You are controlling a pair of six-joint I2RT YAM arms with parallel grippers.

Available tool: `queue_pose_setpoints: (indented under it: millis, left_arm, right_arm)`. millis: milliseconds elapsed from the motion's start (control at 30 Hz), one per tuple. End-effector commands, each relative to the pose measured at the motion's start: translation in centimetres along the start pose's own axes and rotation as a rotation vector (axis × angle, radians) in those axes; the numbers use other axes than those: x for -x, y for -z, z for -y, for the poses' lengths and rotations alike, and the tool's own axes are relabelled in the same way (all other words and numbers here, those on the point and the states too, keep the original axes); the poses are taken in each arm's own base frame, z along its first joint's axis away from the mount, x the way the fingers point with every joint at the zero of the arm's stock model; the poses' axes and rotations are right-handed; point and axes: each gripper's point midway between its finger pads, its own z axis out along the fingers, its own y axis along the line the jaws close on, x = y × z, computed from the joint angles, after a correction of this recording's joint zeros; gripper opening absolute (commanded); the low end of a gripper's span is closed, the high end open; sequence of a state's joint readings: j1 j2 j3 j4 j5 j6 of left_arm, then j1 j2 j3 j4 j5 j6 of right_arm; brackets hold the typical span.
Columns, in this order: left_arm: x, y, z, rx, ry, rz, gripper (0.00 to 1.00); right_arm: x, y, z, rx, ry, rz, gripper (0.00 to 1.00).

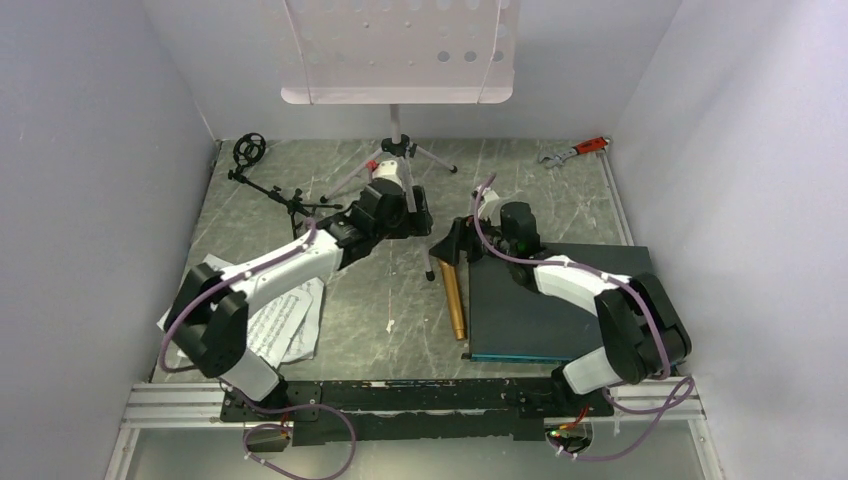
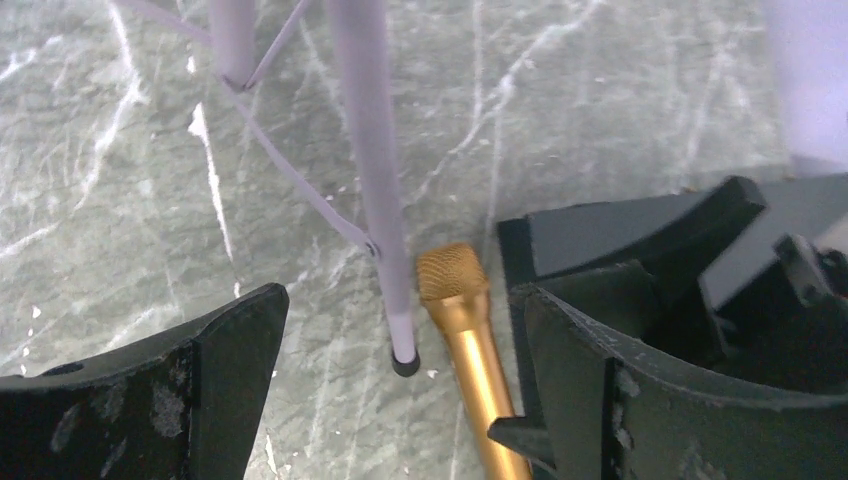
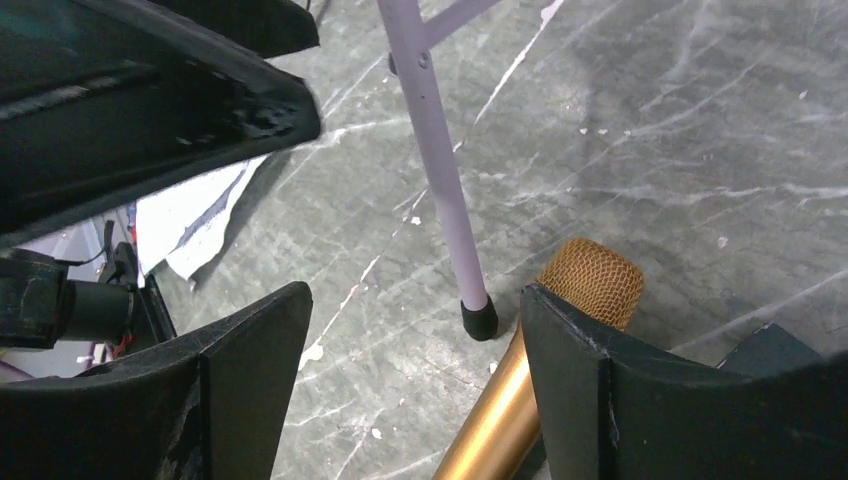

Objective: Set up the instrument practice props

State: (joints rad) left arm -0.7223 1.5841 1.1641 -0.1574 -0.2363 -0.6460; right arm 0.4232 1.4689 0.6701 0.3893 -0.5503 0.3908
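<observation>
The pale perforated music stand (image 1: pixel 395 50) stands at the back on its silver tripod (image 1: pixel 400 150). The gold microphone (image 1: pixel 453 300) lies on the table, head toward the tripod. My left gripper (image 1: pixel 415 215) is open around one tripod leg (image 2: pixel 375 200) without touching it; the microphone's head (image 2: pixel 452 272) lies beside the leg's foot. My right gripper (image 1: pixel 455 245) is open just above the microphone (image 3: pixel 590 280), one finger (image 3: pixel 570 380) over its body. The black mic stand (image 1: pixel 270 185) lies at the back left. White sheet-music pages (image 1: pixel 285 320) lie under the left arm.
A dark flat board (image 1: pixel 545 305) lies at the right under the right arm, beside the microphone. A red-handled wrench (image 1: pixel 575 150) lies at the back right corner. Pale walls close in three sides. The two grippers are close together near the tripod foot (image 3: pixel 480 318).
</observation>
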Motion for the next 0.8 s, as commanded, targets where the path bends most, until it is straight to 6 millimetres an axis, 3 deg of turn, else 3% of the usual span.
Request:
queue_pose_setpoints:
  millis: [0, 200, 433, 633, 767]
  left_arm:
    - [3.6, 3.1, 2.6, -0.215, -0.039, 0.084, 0.94]
    - [4.9, 6.5, 0.2, -0.292, -0.029, 0.115, 0.94]
    - [6.4, 9.7, -4.1, -0.310, -0.006, 0.142, 0.94]
    - [7.9, 11.5, -6.9, -0.313, 0.015, 0.150, 0.94]
    - [10.1, 13.3, -8.5, -0.385, 0.055, 0.194, 0.94]
  right_arm:
    - [3.5, 1.2, -2.3, 0.037, 0.084, 0.080, 0.81]
    - [5.1, 3.7, -3.0, 0.022, 0.089, 0.095, 0.82]
    - [7.6, 7.9, -3.3, 0.048, 0.061, 0.151, 0.82]
    - [11.6, 11.6, -5.2, 0.094, 0.073, 0.243, 0.82]
    - [15.2, 13.7, -7.2, 0.085, 0.120, 0.323, 0.84]
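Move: From the left gripper the black mic stand lies about 31 cm left, 11 cm ahead and 14 cm below. The sheet music is some 31 cm left and 19 cm back; the music stand's front foot 9 cm back, 4 cm right, 16 cm below. From the right gripper the gold microphone lies 8 cm back, 3 cm right and 11 cm below, and the front foot 4 cm back, 3 cm left. Bring the left gripper clear of the standing music stand: lift it first, then swing it left towards the black mic stand, about 13 cm across and still rising, its fingers tipping up slightly. Raise the right gripper some 13 cm, drawing it off to the right, away from the front leg and the microphone. Keep both grippers open and empty. ##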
